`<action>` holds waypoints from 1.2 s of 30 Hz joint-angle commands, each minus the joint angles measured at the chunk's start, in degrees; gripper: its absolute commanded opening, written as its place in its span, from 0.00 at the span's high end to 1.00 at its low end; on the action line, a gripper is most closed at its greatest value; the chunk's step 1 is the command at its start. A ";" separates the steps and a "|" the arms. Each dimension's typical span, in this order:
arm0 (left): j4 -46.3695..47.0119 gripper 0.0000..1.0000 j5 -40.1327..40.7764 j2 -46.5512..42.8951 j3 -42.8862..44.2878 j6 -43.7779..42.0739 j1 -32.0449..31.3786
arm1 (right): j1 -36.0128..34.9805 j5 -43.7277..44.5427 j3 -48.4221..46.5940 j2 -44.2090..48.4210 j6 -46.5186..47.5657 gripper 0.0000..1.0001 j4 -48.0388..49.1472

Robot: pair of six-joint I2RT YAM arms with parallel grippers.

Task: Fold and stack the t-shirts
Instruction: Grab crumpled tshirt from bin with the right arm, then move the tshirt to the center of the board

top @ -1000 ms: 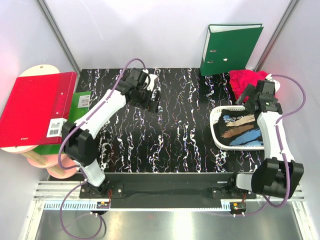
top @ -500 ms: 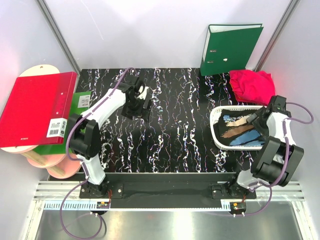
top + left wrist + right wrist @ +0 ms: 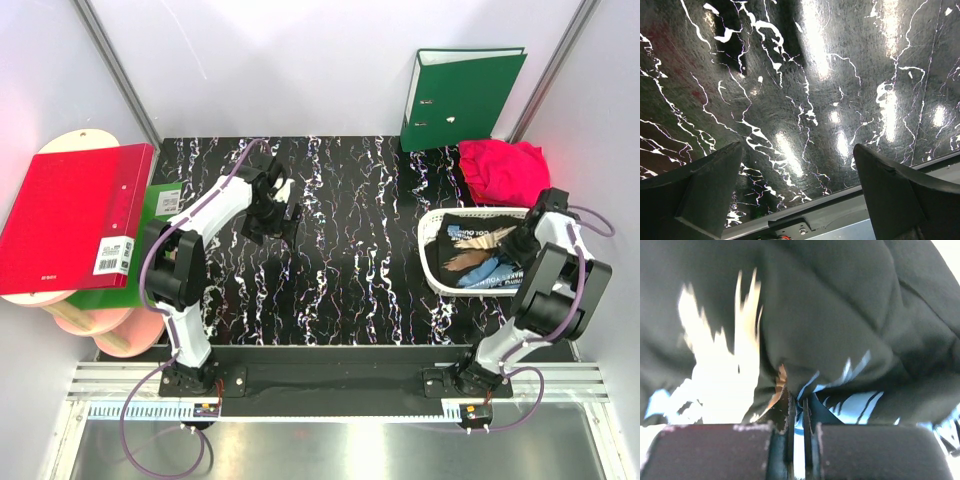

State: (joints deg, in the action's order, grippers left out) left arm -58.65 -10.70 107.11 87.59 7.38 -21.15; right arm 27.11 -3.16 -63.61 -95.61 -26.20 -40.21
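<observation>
A black t-shirt (image 3: 478, 258) with a tan, white and blue print lies bunched in the white lattice basket (image 3: 432, 262) at the right. My right gripper (image 3: 522, 240) reaches into the basket from its right side. In the right wrist view it (image 3: 799, 405) is shut on a fold of the black t-shirt (image 3: 830, 315), cloth pinched between the pads. A crimson-pink t-shirt (image 3: 503, 168) lies crumpled behind the basket. My left gripper (image 3: 280, 210) hovers over the table's left part, and its fingers (image 3: 705, 185) stand wide open over bare marbled table (image 3: 815, 75).
A green binder (image 3: 458, 95) stands upright at the back right. A red binder (image 3: 75, 215) lies on a green one (image 3: 160, 210) left of the table, with wooden boards (image 3: 95, 325) beneath. Metal frame posts rise at both back corners.
My right gripper dropped from above the pink shirt into the basket and shut on the black t-shirt, which bunched up. My left arm drew back a little towards the near left.
</observation>
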 commanded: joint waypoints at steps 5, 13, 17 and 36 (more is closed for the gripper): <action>-0.06 0.01 -1.08 0.03 0.47 0.53 0.05 | -0.48 -1.93 -7.93 14.38 -0.61 1.00 -8.57; -0.06 0.01 2.00 -0.41 3.46 2.03 -0.04 | -0.48 -5.88 -8.54 28.45 -2.72 1.00 -11.47; 0.03 0.01 5.24 -0.50 4.86 2.20 -0.04 | -0.48 -11.60 -11.09 33.46 -1.85 1.00 -12.62; 2.58 0.01 17.37 -5.16 12.96 7.82 -0.04 | -24.54 -22.16 -40.77 15.65 -3.42 1.00 -3.04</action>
State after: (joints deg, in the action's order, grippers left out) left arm -57.32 2.87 104.42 99.15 13.26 -21.15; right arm 11.88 -23.88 -96.53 -74.30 -28.38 -48.23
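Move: The right hand, already shut on the crumpled t-shirt low inside the bin, has the open table between the arms about 35 cm to its left, roughly level fore and aft and some 5 cm below. The bin's middle is some 8 cm left and 2 cm back; the red cloth sits roughly 15 cm ahead and 3 cm left. From the left hand, that open table lies about 16 cm to the right, level fore and aft, some 3 cm below. Keeping the t-shirt pinched in its shut fingers, the right hand hauls it up out of the bin by about 33 cm, swinging the fingertips forward some 50 degrees, and late in the rise veers left towards the open table and a little forward. The left hand, open and empty, rises about 7 cm and reaches as far forward. ##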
